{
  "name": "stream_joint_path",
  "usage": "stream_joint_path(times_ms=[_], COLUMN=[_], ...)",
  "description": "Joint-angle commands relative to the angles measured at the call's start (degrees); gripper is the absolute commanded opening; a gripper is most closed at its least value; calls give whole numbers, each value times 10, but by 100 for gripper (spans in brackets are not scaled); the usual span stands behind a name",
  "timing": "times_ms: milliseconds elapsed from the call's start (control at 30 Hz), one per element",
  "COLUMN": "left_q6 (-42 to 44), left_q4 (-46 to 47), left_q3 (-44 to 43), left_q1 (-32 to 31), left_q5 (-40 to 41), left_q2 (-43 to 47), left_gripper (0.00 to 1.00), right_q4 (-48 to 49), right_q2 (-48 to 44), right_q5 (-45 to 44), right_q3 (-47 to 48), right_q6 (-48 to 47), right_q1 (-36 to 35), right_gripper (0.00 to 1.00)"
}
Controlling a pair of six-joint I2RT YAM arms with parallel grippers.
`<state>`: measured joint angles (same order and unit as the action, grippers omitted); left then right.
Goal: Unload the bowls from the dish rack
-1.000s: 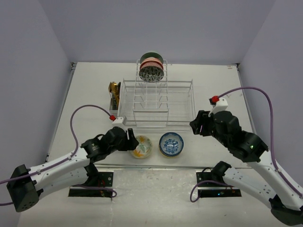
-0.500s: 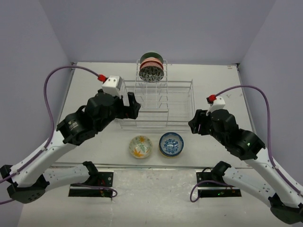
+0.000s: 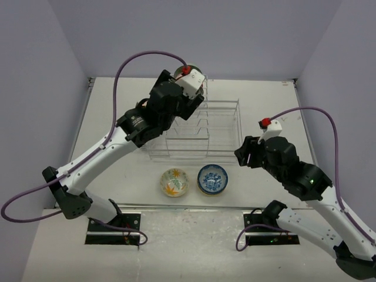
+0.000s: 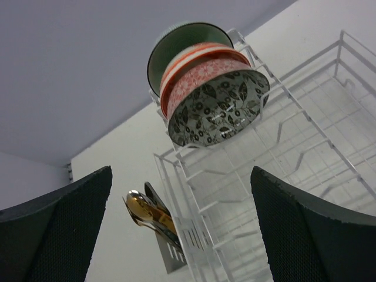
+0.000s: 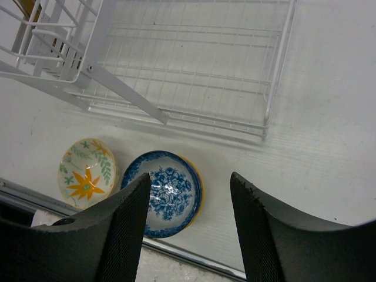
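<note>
Three bowls stand on edge in the dish rack's (image 4: 305, 123) far slots: a black-and-white leaf bowl (image 4: 218, 108) in front, a red patterned one (image 4: 197, 66) behind it, and a dark green one (image 4: 176, 42) at the back. My left gripper (image 4: 181, 170) hangs open over the rack, short of these bowls, holding nothing. On the table in front of the rack (image 3: 202, 126) lie a yellow-flower bowl (image 3: 174, 181) and a blue-and-white bowl (image 3: 212, 178). My right gripper (image 5: 189, 176) is open and empty above the blue-and-white bowl (image 5: 167, 191).
A small holder with gold cutlery (image 4: 148, 212) hangs on the rack's left side. The left arm (image 3: 141, 123) stretches across the rack's left half. A metal strip (image 3: 194, 207) runs along the table's near edge, just behind the two arm bases.
My left gripper let go of the yellow-flower bowl on the table, opened wide, and swung up and back over the rack toward the standing bowls. The right arm has barely moved.
</note>
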<state>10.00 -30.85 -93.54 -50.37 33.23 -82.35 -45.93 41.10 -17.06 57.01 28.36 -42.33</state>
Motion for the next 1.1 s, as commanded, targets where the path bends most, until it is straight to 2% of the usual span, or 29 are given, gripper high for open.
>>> stream_joint_path(times_ms=[0, 67, 233, 533, 667, 800, 933, 1033, 1067], left_q6=[123, 148, 141, 195, 203, 207, 216, 223, 225], left_q4=[56, 51, 21, 161, 166, 163, 175, 175, 175], left_q3=[-52, -68, -100, -58, -65, -71, -73, -74, -74], left_q1=[24, 38, 72, 77, 77, 77, 77, 77, 77], left_q5=[-31, -46, -112, -86, -78, -76, -65, -65, -62], left_q2=[-33, -64, -108, -141, -166, -187, -198, -200, -201], left_gripper=[100, 100, 100, 100, 95, 83, 79, 67, 60], right_q4=[4, 4, 4, 17, 17, 17, 17, 18, 17], right_q2=[-8, -9, -16, -15, -20, -30, -29, -30, -31], right_q5=[-7, -6, -3, 23, 19, 14, 14, 13, 12], right_q3=[19, 18, 11, 0, -2, -4, -4, -7, -7], right_q6=[-14, -16, -19, -25, -30, -33, -35, -38, -39], right_q1=[0, 0, 0, 0, 0, 0, 1, 0, 0], right_gripper=[58, 59, 59, 60, 61, 62, 62, 63, 63])
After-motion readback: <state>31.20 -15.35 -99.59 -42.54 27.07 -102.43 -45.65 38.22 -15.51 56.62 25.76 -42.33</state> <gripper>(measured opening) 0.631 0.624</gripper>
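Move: The black-floral bowl with the pink outside, front of the three left in the dish rack, is about 12 cm ahead of the left hand, 5 cm to its right and 10 cm below. Some 3 cm beyond it stands the orange-striped bowl, and the green one about 7 cm beyond it. The cutlery holder is roughly 4 cm ahead of the left hand, 19 cm to its left and far lower. The floral bowl lies about 27 cm ahead of the right hand, 25 cm left, near level. Forward about 11 cm, quickly at first and then easing, the left hand reaches for the upper rim of the floral bowl, sinking some 5 cm in two dips and drifting slightly right. It rolls left side up by about 15 degrees, bringing one finger to the pink outside and the other in front of the floral inside, and the wide-open fingers begin to close; firm contact can't be made out. ##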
